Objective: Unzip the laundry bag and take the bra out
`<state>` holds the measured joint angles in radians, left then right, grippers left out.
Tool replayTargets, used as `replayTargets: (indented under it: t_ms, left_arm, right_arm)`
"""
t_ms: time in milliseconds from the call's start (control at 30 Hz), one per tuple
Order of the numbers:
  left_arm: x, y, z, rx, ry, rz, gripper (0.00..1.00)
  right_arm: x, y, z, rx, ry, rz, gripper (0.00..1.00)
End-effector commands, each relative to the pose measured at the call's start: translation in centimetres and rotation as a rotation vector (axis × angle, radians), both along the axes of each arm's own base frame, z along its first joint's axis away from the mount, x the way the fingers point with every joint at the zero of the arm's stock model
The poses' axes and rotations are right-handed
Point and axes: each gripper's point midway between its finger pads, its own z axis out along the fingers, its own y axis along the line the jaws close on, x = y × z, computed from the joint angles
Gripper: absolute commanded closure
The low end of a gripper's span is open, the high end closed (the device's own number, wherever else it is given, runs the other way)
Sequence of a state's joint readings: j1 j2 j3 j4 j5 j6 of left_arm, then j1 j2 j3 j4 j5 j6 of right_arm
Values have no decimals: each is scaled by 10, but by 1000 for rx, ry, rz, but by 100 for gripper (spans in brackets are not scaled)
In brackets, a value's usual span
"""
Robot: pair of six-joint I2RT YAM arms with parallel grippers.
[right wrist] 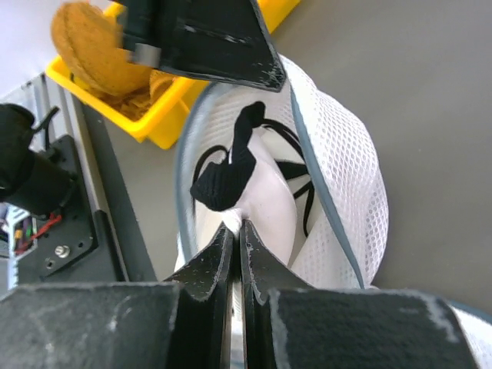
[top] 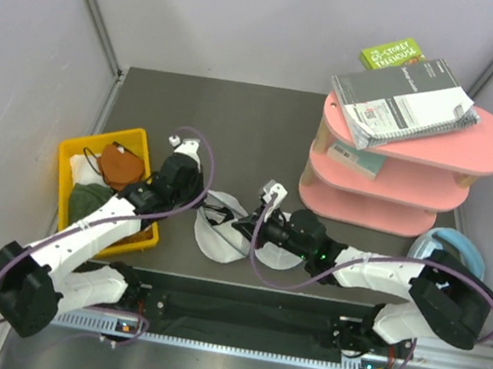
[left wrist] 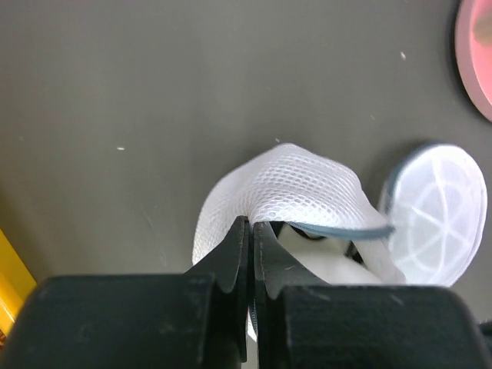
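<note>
The laundry bag (top: 218, 230) lies unzipped on the dark table between my two grippers. It is white mesh (left wrist: 296, 188) with a grey-blue zipper rim (right wrist: 311, 165), and its round flap (left wrist: 438, 211) is folded out to the right. My left gripper (left wrist: 251, 224) is shut on the mesh wall at the bag's rim and holds it up. Inside lies the bra (right wrist: 265, 192), white with black straps. My right gripper (right wrist: 238, 227) reaches into the opening and is shut on a tuft of the bra's white fabric. In the top view the left gripper (top: 197, 207) and right gripper (top: 239, 228) meet at the bag.
A yellow bin (top: 69, 197) at the left holds a rust-orange cloth (top: 122, 166) and a dark green cloth (top: 84, 202). A pink three-tier shelf (top: 480, 148) with books stands at the back right. Pale blue headphones (top: 449, 245) lie by the right arm.
</note>
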<state>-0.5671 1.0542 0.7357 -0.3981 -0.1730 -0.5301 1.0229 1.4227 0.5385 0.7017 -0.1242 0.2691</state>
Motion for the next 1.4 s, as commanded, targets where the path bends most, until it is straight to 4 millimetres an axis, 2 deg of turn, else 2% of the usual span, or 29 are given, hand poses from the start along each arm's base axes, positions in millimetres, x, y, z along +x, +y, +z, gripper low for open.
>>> replayTargets:
  t_ms: [0, 33, 100, 233, 333, 567, 600, 667, 700, 767, 800, 833, 867, 900, 933, 967, 1000, 1033, 1067, 1100, 1133, 1167, 1200, 1300, 1367]
  left_arm:
    - [8, 4, -9, -83, 11, 27, 100]
    - [8, 4, -10, -93, 9, 25, 100]
    - [7, 4, -14, -96, 15, 25, 100]
    - [6, 0, -16, -117, 9, 4, 100]
    - [4, -6, -13, -139, -6, -31, 100]
    - [2, -4, -19, -123, -12, -46, 100]
    - [1, -4, -19, -124, -14, -49, 100]
    - [1, -3, -18, -124, -25, -51, 100]
    - [2, -4, -17, -125, -31, -54, 100]
    - [3, -4, -12, -123, -42, -58, 100]
    - [2, -4, -10, -121, -41, -63, 100]
    - [2, -4, -7, -117, -43, -66, 97]
    - [1, -3, 0, -117, -46, -66, 78]
    - [2, -2, 4, -112, -59, -62, 60]
    - [3, 1, 9, -108, -71, -54, 41]
    - [2, 2, 18, -111, -87, -52, 15]
    - [3, 4, 23, -112, -100, -41, 3]
    - [2, 5, 37, -129, -133, -40, 1]
    - [1, 5, 42, -137, -143, -39, 1]
    - [-1, 6, 48, -147, -155, -38, 1]
    - [-3, 6, 62, -170, -193, -40, 1]
    - [-6, 6, 68, -183, -209, -45, 1]
    - [-9, 6, 75, -200, -228, -54, 1]
    - [-25, -1, 106, -283, -319, -130, 1]
    - [-44, -10, 131, -360, -391, -225, 1]
  right_arm:
    - [-3, -6, 41, 75, -55, -23, 100]
    - [-2, -13, 49, 90, -61, -51, 100]
    - [6, -26, 53, 92, -66, -134, 100]
    - [12, -55, 85, 193, -87, -259, 100]
    - [16, -67, 102, 247, -97, -315, 100]
    - [22, -83, 140, 361, -131, -394, 100]
    - [22, -84, 151, 381, -141, -396, 100]
    - [22, -84, 158, 377, -147, -396, 100]
    - [22, -85, 170, 399, -155, -394, 100]
    - [21, -86, 175, 380, -161, -388, 100]
    - [20, -87, 191, 399, -176, -385, 100]
    - [19, -87, 196, 387, -191, -378, 100]
    - [17, -84, 194, 349, -191, -355, 100]
    - [17, -83, 214, 361, -209, -343, 100]
    - [17, -82, 220, 340, -223, -337, 100]
    - [16, -80, 214, 286, -210, -324, 100]
    - [16, -81, 237, 304, -228, -321, 100]
    - [14, -80, 242, 295, -231, -301, 100]
    - [12, -81, 242, 269, -221, -291, 100]
    - [11, -83, 261, 294, -228, -285, 100]
    - [6, -81, 263, 283, -216, -246, 100]
    - [3, -81, 268, 286, -212, -229, 100]
    - [0, -81, 281, 306, -216, -214, 100]
    - [-8, -79, 293, 317, -204, -163, 100]
    - [-20, -72, 294, 313, -194, -83, 100]
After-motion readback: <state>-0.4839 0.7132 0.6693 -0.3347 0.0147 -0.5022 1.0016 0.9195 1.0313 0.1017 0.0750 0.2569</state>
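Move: My right hand already pinches a white part of the bra, the rest lying about 4 cm to its left, level ahead and some 4 cm below, inside the open laundry bag, whose middle is 3 cm left, 1 cm back and 6 cm down. The round lid lies 12 cm right, 3 cm back and 10 cm down; the pink shelf stands some 30 cm right and 10 cm ahead. From my left hand, shut on the bag's rim, the bra is about 6 cm right, 3 cm back and 4 cm below. Keeping my pinch on the bra, I draw my right hand up out of the laundry bag and about 8 cm to the right, ease off, then lift straight on to nearly 30 cm in all, fingertips tipping up some 20 degrees. My left hand sinks about 3 cm and holds the bag's rim there against the pull, then opens wide, lets go and rises about 10 cm. ##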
